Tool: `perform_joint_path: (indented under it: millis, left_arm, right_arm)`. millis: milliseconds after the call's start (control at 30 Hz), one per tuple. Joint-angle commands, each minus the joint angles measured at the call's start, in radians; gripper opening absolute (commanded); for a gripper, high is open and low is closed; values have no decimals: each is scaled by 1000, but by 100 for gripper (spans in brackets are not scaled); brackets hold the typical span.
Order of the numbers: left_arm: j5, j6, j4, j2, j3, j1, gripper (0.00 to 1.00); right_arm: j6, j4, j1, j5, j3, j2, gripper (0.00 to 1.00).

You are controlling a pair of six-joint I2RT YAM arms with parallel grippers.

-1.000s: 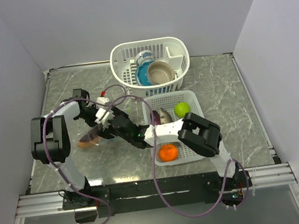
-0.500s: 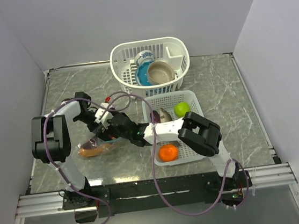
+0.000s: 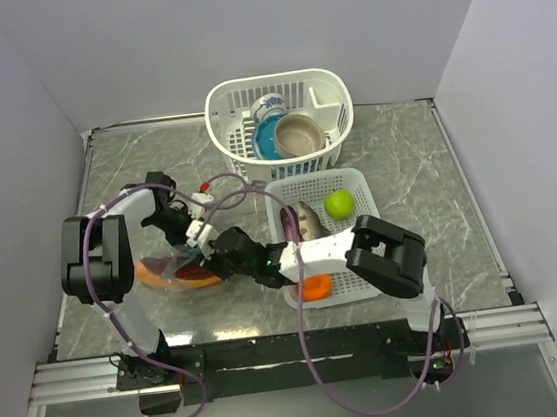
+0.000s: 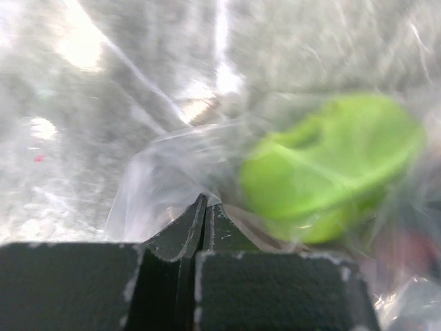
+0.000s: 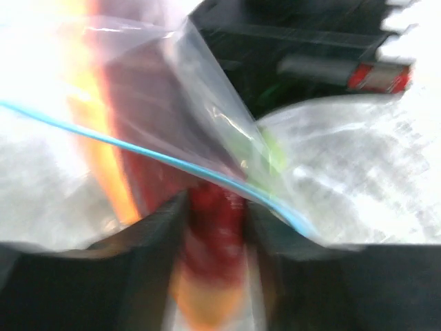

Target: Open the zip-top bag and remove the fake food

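The zip-top bag (image 3: 168, 272) lies on the table left of centre, with a long reddish-orange piece (image 3: 194, 278) in it. My left gripper (image 3: 194, 238) is shut on a fold of the clear bag film (image 4: 165, 186); a green piece (image 4: 331, 165) shows through the plastic. My right gripper (image 3: 219, 268) is at the bag's mouth, jaws closed round the reddish-orange piece (image 5: 213, 234), under the teal-blue zip strip (image 5: 138, 148). A green fruit (image 3: 338, 203), an orange ball (image 3: 315, 287) and a dark aubergine (image 3: 300, 218) lie in the white tray (image 3: 356, 181).
A white basket (image 3: 236, 103) at the back holds a blue bowl (image 3: 268, 134) and a tan bowl (image 3: 299, 134). The right arm reaches across the tray's near left corner. Purple cables loop over both arms. Walls close in the left, back and right.
Both grippers and the bag have moved toward the near edge and a little left. The reddish-orange piece now lies lower, by the right gripper.
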Motion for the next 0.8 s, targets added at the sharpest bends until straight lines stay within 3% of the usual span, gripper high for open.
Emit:
perform_joint_path:
  millis: [0, 33, 67, 300, 367, 400, 500, 767]
  left_arm:
    - [-91, -113, 188, -10, -39, -14, 1]
    - [-104, -133, 213, -9, -47, -14, 1]
    - [-130, -141, 224, -10, -59, -13, 1]
    - [-217, -217, 276, -18, -59, -13, 1]
    - [-217, -227, 270, -24, -48, -13, 1]
    - [-217, -228, 267, -27, -45, -13, 1]
    - [-218, -234, 264, -41, -41, -13, 1]
    - [-328, -234, 334, -6, -74, -14, 1]
  right_arm:
    - [67, -69, 59, -86, -95, -103, 27]
    - [69, -69, 65, -74, -114, -140, 19]
    - [73, -69, 70, -63, -144, -161, 18]
    - [106, -69, 99, -40, -203, -315, 21]
    - [101, -74, 102, -38, -201, -323, 15]
    - [99, -77, 102, -41, -198, -324, 7]
    - [99, -101, 104, -37, -201, -335, 0]
    - [93, -147, 124, 27, -206, -510, 0]
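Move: The long red-and-orange food has its near end between the right hand's half-closed fingers, just outside the bag's blue rim; its middle is about 8 cm to that hand's left, level fore and aft, some 3 cm lower. The green food lies about 4 cm left, 3 cm ahead and 4 cm lower; the white basket's middle is roughly 27 cm right, 4 cm ahead. From the left hand, still pinching the bag's corner, the red-and-orange food is about 7 cm back and 1 cm left, at its height. The right fingers close from about half open to nearly shut, pinching the tapered red end, while the hand draws back about 8 cm and some 6 cm to the right, away from the left hand, rising about 4 cm after the first backward pull. The left hand keeps its shut grip on the bag's corner and pulls the opposite way, about 4 cm forward, turning some 15 degrees counter-clockwise. ##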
